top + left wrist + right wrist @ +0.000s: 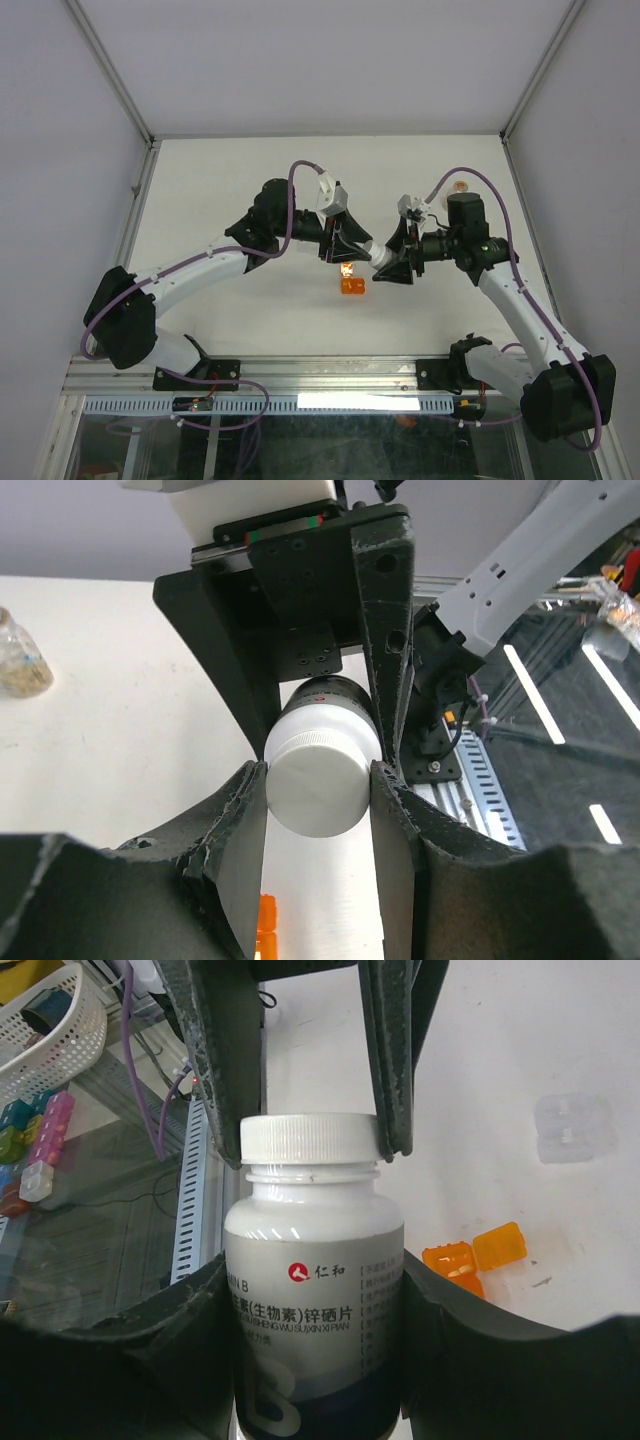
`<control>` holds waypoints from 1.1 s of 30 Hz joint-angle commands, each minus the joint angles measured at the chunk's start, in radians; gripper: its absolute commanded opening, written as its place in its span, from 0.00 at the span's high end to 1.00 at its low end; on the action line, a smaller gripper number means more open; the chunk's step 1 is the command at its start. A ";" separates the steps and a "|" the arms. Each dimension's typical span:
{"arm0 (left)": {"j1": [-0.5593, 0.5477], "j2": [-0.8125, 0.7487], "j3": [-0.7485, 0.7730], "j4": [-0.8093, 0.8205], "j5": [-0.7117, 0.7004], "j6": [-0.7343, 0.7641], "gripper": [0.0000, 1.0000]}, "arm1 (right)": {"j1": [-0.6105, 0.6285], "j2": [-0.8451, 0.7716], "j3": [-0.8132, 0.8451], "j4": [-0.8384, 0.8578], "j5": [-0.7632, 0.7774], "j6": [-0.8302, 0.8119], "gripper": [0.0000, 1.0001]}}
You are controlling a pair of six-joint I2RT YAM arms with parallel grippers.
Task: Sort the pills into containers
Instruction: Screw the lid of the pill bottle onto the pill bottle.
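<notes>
A white bottle (315, 1260) with a dark band at its base hangs above the table between both arms. My right gripper (315, 1280) is shut on its body. My left gripper (318, 780) is shut on its white cap (318, 785), one finger on each side. From above, the two grippers meet nose to nose at the bottle (372, 254). Just below them on the table sits a stubby orange pill box with its lid (498, 1245) flipped open. A clear vial (20, 660) holding tan bits stands far off.
A small clear plastic box (570, 1128) lies on the table beyond the orange pill box. A slotted metal rail (300, 372) runs along the near table edge. Off the table are a white basket (50, 1020) and several coloured boxes (35, 1140).
</notes>
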 commanded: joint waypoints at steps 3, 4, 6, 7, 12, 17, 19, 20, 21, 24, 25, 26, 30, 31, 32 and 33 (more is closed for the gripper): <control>-0.084 0.045 0.054 -0.121 0.150 0.194 0.76 | 0.015 -0.036 0.048 0.219 -0.089 0.018 1.00; -0.084 0.042 0.056 -0.118 0.137 0.192 0.73 | 0.015 -0.037 0.048 0.217 -0.090 0.017 1.00; -0.084 0.031 0.055 -0.107 0.103 0.180 0.64 | 0.013 -0.040 0.050 0.214 -0.091 0.013 1.00; -0.084 0.025 0.053 -0.098 0.083 0.172 0.59 | 0.014 -0.040 0.050 0.210 -0.093 0.010 1.00; -0.082 -0.051 0.002 0.009 -0.036 0.113 0.25 | 0.012 -0.046 0.051 0.201 -0.093 0.000 1.00; -0.078 -0.120 -0.067 0.085 -0.118 0.077 0.04 | 0.010 -0.048 0.052 0.199 -0.096 -0.003 1.00; -0.078 -0.136 -0.084 0.087 -0.146 0.075 0.01 | 0.009 -0.048 0.050 0.198 -0.098 -0.003 1.00; -0.077 -0.143 -0.092 0.087 -0.161 0.071 0.01 | 0.010 -0.048 0.050 0.199 -0.098 -0.005 1.00; -0.077 -0.149 -0.101 0.088 -0.183 0.063 0.01 | 0.009 -0.050 0.050 0.197 -0.101 -0.007 1.00; -0.071 -0.178 -0.143 0.113 -0.258 0.005 0.01 | 0.008 -0.056 0.048 0.193 -0.102 -0.017 1.00; -0.068 -0.194 -0.166 0.147 -0.287 -0.023 0.01 | 0.008 -0.056 0.045 0.191 -0.102 -0.022 1.00; -0.067 -0.213 -0.193 0.178 -0.306 -0.054 0.01 | 0.007 -0.058 0.045 0.190 -0.101 -0.025 1.00; -0.060 -0.298 -0.339 0.355 -0.345 -0.208 0.01 | 0.007 -0.054 0.044 0.184 -0.096 -0.036 1.00; -0.060 -0.319 -0.363 0.381 -0.358 -0.248 0.01 | 0.007 -0.053 0.044 0.182 -0.094 -0.039 1.00; -0.060 -0.341 -0.380 0.394 -0.379 -0.291 0.01 | 0.007 -0.051 0.044 0.180 -0.093 -0.041 1.00; -0.059 -0.360 -0.390 0.390 -0.404 -0.329 0.01 | 0.007 -0.050 0.043 0.180 -0.093 -0.042 1.00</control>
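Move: The left fingers are shut on the lid, already sitting on the bottle's neck. The pill bottle's middle is about 5 cm to their right and 1 cm lower, about level fore and aft. From the right hand, which grips the bottle, the lid is some 5 cm to the left. From the left hand, the orange pill box lies on the table some 5 cm ahead, 2 cm left and 22 cm below, the clear box 15 cm ahead and 13 cm left. Finish the left gripper's twist on the lid with a few more degrees while both hands rise slightly, then open its fingers wide to let go. Ease it back about 2 cm, then draw it off leftward some 4 cm, swinging it counter-clockwise. Keep the right grip on the bottle, raising it nearly 3 cm and rolling it about 10 degrees. ##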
